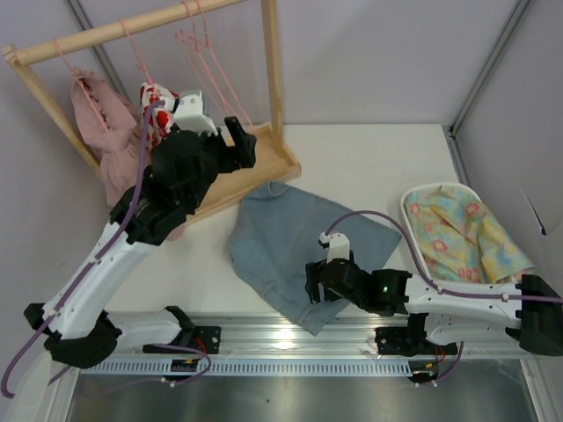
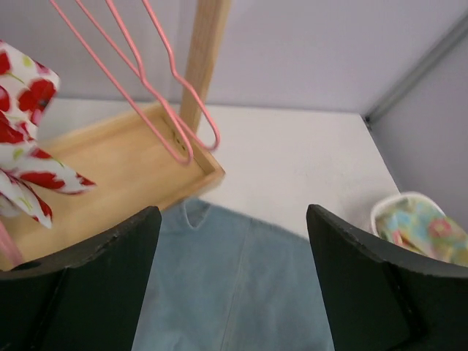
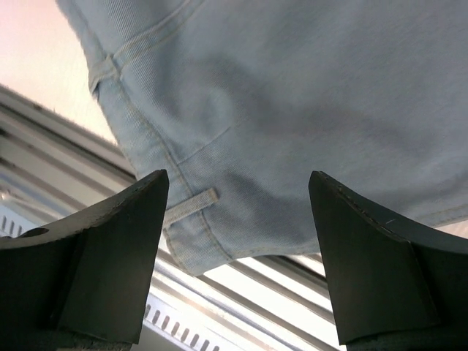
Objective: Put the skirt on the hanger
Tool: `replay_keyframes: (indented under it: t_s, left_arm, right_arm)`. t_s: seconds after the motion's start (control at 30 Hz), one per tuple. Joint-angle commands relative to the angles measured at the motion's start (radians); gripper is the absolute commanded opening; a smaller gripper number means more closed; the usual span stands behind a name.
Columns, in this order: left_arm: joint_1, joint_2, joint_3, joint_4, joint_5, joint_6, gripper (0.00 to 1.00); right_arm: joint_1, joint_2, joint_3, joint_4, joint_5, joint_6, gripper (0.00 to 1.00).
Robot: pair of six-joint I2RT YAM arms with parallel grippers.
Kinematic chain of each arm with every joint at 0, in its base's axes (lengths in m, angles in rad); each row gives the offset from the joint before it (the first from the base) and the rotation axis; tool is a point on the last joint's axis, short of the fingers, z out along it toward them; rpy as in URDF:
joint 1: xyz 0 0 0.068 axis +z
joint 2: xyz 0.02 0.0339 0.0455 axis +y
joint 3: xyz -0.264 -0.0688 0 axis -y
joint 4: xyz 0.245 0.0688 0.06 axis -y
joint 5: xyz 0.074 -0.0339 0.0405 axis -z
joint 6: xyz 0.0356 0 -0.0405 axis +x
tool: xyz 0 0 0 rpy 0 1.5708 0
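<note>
The light blue denim skirt (image 1: 281, 242) lies flat on the white table, one corner over the near rail. My right gripper (image 1: 314, 283) hovers open just above that near corner; its wrist view shows the skirt (image 3: 292, 95) with a belt loop between the wide fingers (image 3: 238, 179). Thin pink wire hangers (image 1: 204, 48) hang from the wooden rack's bar. My left gripper (image 1: 244, 143) is raised beside the rack's base, open and holding nothing. In the left wrist view the hangers (image 2: 164, 91) dangle ahead, and the skirt (image 2: 241, 285) lies below the gripper (image 2: 232, 216).
The wooden rack (image 1: 273, 70) has a tray base (image 1: 264, 176). On it hang a pink ruffled dress (image 1: 101, 132) and a white garment with red print (image 1: 157, 104). A white basket (image 1: 405, 211) of floral cloth sits at the right. A metal rail (image 1: 290, 338) runs along the near edge.
</note>
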Motion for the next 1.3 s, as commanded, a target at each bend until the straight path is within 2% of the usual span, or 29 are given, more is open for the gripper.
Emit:
replay_keyframes:
  t_s: [0.0,0.13,0.47,0.8,0.97,1.07,1.13,1.27]
  left_arm:
    - [0.008,0.121,0.15,0.034,-0.177,0.061,0.85]
    - [0.041,0.215,0.248,0.054,-0.285,0.078,0.78]
    - [0.101,0.386,0.403,0.072,-0.408,0.127,0.73]
    - [0.174,0.47,0.399,0.066,-0.378,0.094,0.7]
    - [0.197,0.485,0.39,0.098,-0.363,0.094,0.63]
    - [0.202,0.504,0.388,0.126,-0.392,0.109,0.63]
    - [0.202,0.519,0.386,0.141,-0.418,0.123,0.59]
    - [0.214,0.535,0.368,0.172,-0.438,0.14,0.56]
  right_arm:
    - [-0.054,-0.055,-0.01,-0.011,0.007,0.035,0.83]
    - [-0.13,-0.107,-0.037,-0.032,-0.037,0.067,0.83]
    - [-0.218,-0.167,-0.088,-0.052,-0.079,0.063,0.84]
    - [-0.249,-0.167,-0.09,-0.064,-0.089,0.057,0.84]
    - [-0.264,-0.17,-0.091,-0.068,-0.1,0.053,0.84]
    - [-0.273,-0.169,-0.09,-0.063,-0.105,0.05,0.84]
    - [-0.276,-0.167,-0.091,-0.057,-0.108,0.049,0.85]
    - [-0.286,-0.161,-0.091,-0.057,-0.114,0.043,0.84]
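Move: The empty pink hanger hangs roughly 12 cm ahead of the left hand and 3 cm to its left, its middle some 3 cm higher. The red-flowered garment hangs about 16 cm ahead and 13 cm left, slightly lower; the wooden post stands about 27 cm ahead and 5 cm right. From the right hand, the skirt's middle is about 8 cm ahead, straight on, and 6 cm below; the basket is about 9 cm ahead, 36 cm right. The left hand reaches forward for the empty pink hanger, about 15 cm and some 5 cm left, swinging its fingers roughly 30 degrees counter-clockwise and narrowing them by about a third around the strands; whether they touch can't be seen. Meanwhile the open right hand shifts right and somewhat forward over the skirt, turning a little clockwise. ##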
